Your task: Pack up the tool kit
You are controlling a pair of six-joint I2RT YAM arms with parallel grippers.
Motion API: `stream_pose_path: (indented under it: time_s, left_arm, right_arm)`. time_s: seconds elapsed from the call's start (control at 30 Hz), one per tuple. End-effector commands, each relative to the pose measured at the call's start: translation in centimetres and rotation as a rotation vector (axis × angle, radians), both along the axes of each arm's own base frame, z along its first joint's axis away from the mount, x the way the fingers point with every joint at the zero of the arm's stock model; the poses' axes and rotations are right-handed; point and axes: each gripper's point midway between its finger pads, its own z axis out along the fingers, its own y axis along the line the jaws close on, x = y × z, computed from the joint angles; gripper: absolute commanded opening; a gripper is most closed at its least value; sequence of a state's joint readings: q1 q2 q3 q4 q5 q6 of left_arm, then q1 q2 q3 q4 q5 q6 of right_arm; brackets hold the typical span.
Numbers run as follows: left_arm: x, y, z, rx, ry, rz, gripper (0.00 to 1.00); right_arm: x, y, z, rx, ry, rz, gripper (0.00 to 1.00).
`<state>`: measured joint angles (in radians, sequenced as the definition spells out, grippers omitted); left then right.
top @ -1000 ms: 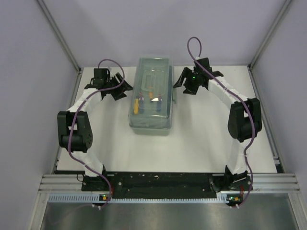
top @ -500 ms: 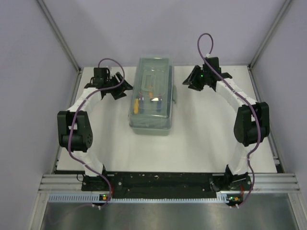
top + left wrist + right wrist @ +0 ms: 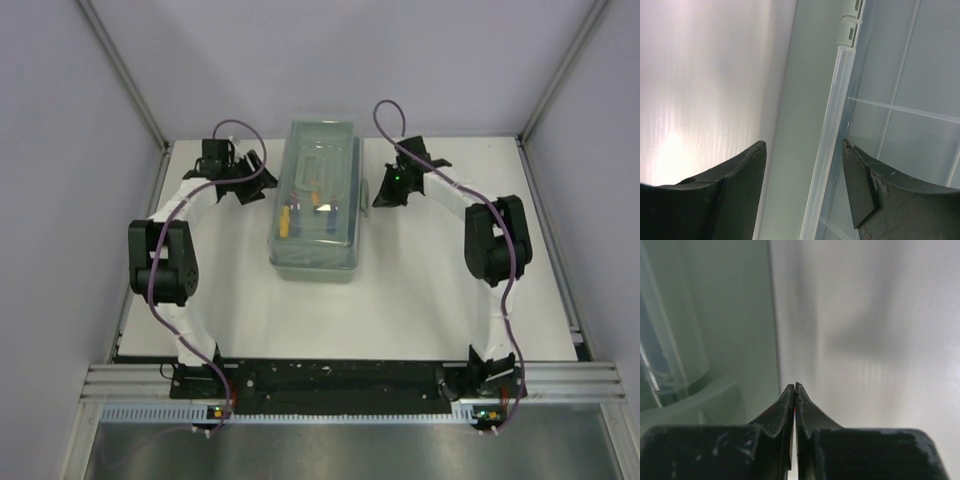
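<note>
The tool kit's pale green toolbox stands in the middle of the table under its translucent lid. Small tools with yellow and purple handles show through the lid. My left gripper is open at the box's left side. In the left wrist view its jaws straddle the lid's clear rim, with the green wall between them and no visible contact. My right gripper is shut on nothing, just off the box's right side. In the right wrist view its tips sit beside the green wall.
The white tabletop is enclosed by grey walls on the left, right and back. A small green tab juts from the box's right side near my right gripper. Purple cables loop above both wrists.
My right gripper has shut and come down beside the box's right side. The left arm has shifted slightly toward the box, still open.
</note>
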<state>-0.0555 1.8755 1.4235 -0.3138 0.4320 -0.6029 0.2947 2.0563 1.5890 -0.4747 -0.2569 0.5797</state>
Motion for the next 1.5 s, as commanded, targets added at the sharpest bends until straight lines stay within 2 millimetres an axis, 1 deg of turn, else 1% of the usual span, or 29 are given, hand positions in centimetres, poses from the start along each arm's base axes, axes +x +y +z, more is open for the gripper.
stream_pose_path:
  time_s: [0.0, 0.03, 0.07, 0.2, 0.33, 0.43, 0.5, 0.57, 0.63, 0.67, 0.7, 0.77, 0.83, 0.87, 0.9, 0.93, 0.97, 1.03, 1.07, 1.1, 1.13, 1.17, 1.2, 1.27, 1.33, 1.37, 1.47]
  left_arm:
    - [-0.3, -3.6, 0.1, -0.024, -0.056, -0.19, 0.66]
    - [-0.2, -3.8, 0.0, -0.023, -0.062, -0.207, 0.66]
    - [-0.2, -4.1, 0.0, -0.029, -0.07, -0.233, 0.65]
    - [-0.9, -5.6, 0.1, -0.109, -0.069, -0.324, 0.63]
    - [-1.5, -6.4, -0.4, -0.182, -0.05, -0.333, 0.62]
    - [-1.3, -6.4, -0.5, -0.188, -0.043, -0.308, 0.62]
    - [-1.1, -6.0, -0.4, -0.174, -0.04, -0.284, 0.62]
    - [-0.6, -5.3, 0.1, -0.138, -0.044, -0.247, 0.63]
    - [0.1, -4.1, 0.7, -0.097, -0.059, -0.198, 0.65]
    - [0.5, -3.3, 1.3, -0.079, -0.064, -0.165, 0.68]
    - [0.9, -2.4, 1.6, -0.059, -0.056, -0.126, 0.71]
    - [1.9, -0.5, 2.8, -0.036, -0.068, -0.072, 0.74]
    - [2.7, 1.5, 4.6, -0.007, -0.093, -0.023, 0.78]
    - [2.8, 2.1, 5.2, 0.015, -0.1, -0.009, 0.87]
    - [3.1, 3.7, 6.4, 0.034, -0.12, 0.025, 0.94]
    - [3.0, 4.6, 7.3, 0.062, -0.133, 0.046, 0.98]
    - [2.8, 5.5, 8.1, 0.087, -0.142, 0.067, 0.98]
    - [1.9, 6.8, 10.0, 0.137, -0.172, 0.092, 0.98]
    - [1.3, 7.5, 10.7, 0.17, -0.182, 0.115, 0.98]
    - [0.5, 7.9, 11.6, 0.195, -0.193, 0.125, 0.98]
    - [-0.2, 8.1, 12.2, 0.216, -0.2, 0.13, 0.98]
    - [-1.1, 8.4, 12.9, 0.229, -0.211, 0.14, 0.98]
    - [-2.2, 8.5, 13.8, 0.235, -0.223, 0.147, 0.98]
    - [-4.3, 8.4, 15.4, 0.238, -0.257, 0.148, 0.98]
    - [-6.5, 8.2, 17.2, 0.236, -0.302, 0.153, 0.98]
    - [-7.9, 8.4, 18.6, 0.245, -0.339, 0.165, 0.98]
    - [-11.2, 8.3, 20.5, 0.252, -0.398, 0.174, 0.98]
  right_arm:
    - [1.1, 5.5, 4.4, 0.062, -0.14, 0.161, 0.0]
    - [1.0, 6.2, 4.5, 0.072, -0.143, 0.181, 0.0]
    - [1.0, 6.9, 5.0, 0.095, -0.154, 0.196, 0.0]
    - [0.4, 9.0, 5.9, 0.208, -0.155, 0.232, 0.0]
    - [-0.4, 10.9, 7.1, 0.365, -0.148, 0.255, 0.0]
    - [-0.3, 10.7, 7.3, 0.365, -0.158, 0.234, 0.0]
    - [0.1, 9.9, 7.1, 0.332, -0.165, 0.205, 0.0]
    - [0.5, 8.6, 6.4, 0.297, -0.147, 0.161, 0.0]
    - [1.1, 6.2, 5.5, 0.228, -0.122, 0.081, 0.01]
    - [1.4, 4.8, 4.9, 0.195, -0.108, 0.042, 0.02]
    - [1.6, 3.5, 4.7, 0.172, -0.103, 0.009, 0.03]
    - [1.9, 0.4, 4.5, 0.139, -0.095, -0.07, 0.07]
    - [1.9, -2.8, 4.4, 0.114, -0.091, -0.142, 0.11]
    - [1.6, -4.1, 4.3, 0.099, -0.087, -0.167, 0.15]
    - [1.5, -5.4, 4.8, 0.089, -0.099, -0.19, 0.15]
    - [1.2, -6.5, 5.3, 0.075, -0.109, -0.196, 0.15]
    - [0.9, -7.8, 5.8, 0.055, -0.12, -0.208, 0.15]
    - [0.1, -10.1, 6.9, 0.019, -0.139, -0.237, 0.19]
    - [-0.3, -11.6, 7.7, 0.002, -0.151, -0.262, 0.23]
    - [-0.9, -12.5, 8.6, -0.015, -0.163, -0.275, 0.27]
    - [-1.5, -13.5, 9.2, -0.034, -0.174, -0.288, 0.32]
    - [-2.2, -14.4, 10.0, -0.051, -0.189, -0.3, 0.41]
    - [-2.8, -15.1, 10.7, -0.066, -0.201, -0.307, 0.47]
    - [-4.5, -16.0, 12.6, -0.09, -0.25, -0.318, 0.59]
    - [-6.5, -16.4, 15.1, -0.106, -0.326, -0.318, 0.71]
    - [-7.5, -16.7, 16.0, -0.112, -0.356, -0.329, 0.76]
    - [-10.1, -17.2, 18.4, -0.128, -0.446, -0.341, 0.87]
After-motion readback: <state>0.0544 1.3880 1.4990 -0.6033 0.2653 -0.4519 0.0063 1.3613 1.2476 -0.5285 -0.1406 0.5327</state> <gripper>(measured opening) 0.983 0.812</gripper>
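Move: The latch on the box's right side sticks out some 3 cm to the left and 2 cm ahead of the closed right fingertips, at about their height; the box's middle is roughly 12 cm left and 1 cm ahead. From the left hand, by the box's hinge side, the latch is about 20 cm right, 3 cm back and 4 cm lower, the box's middle 10 cm right, 3 cm back and 5 cm lower. Closed right fingertips push about 5 cm left against the latch, then both hands open wider and retreat outward, upward. ##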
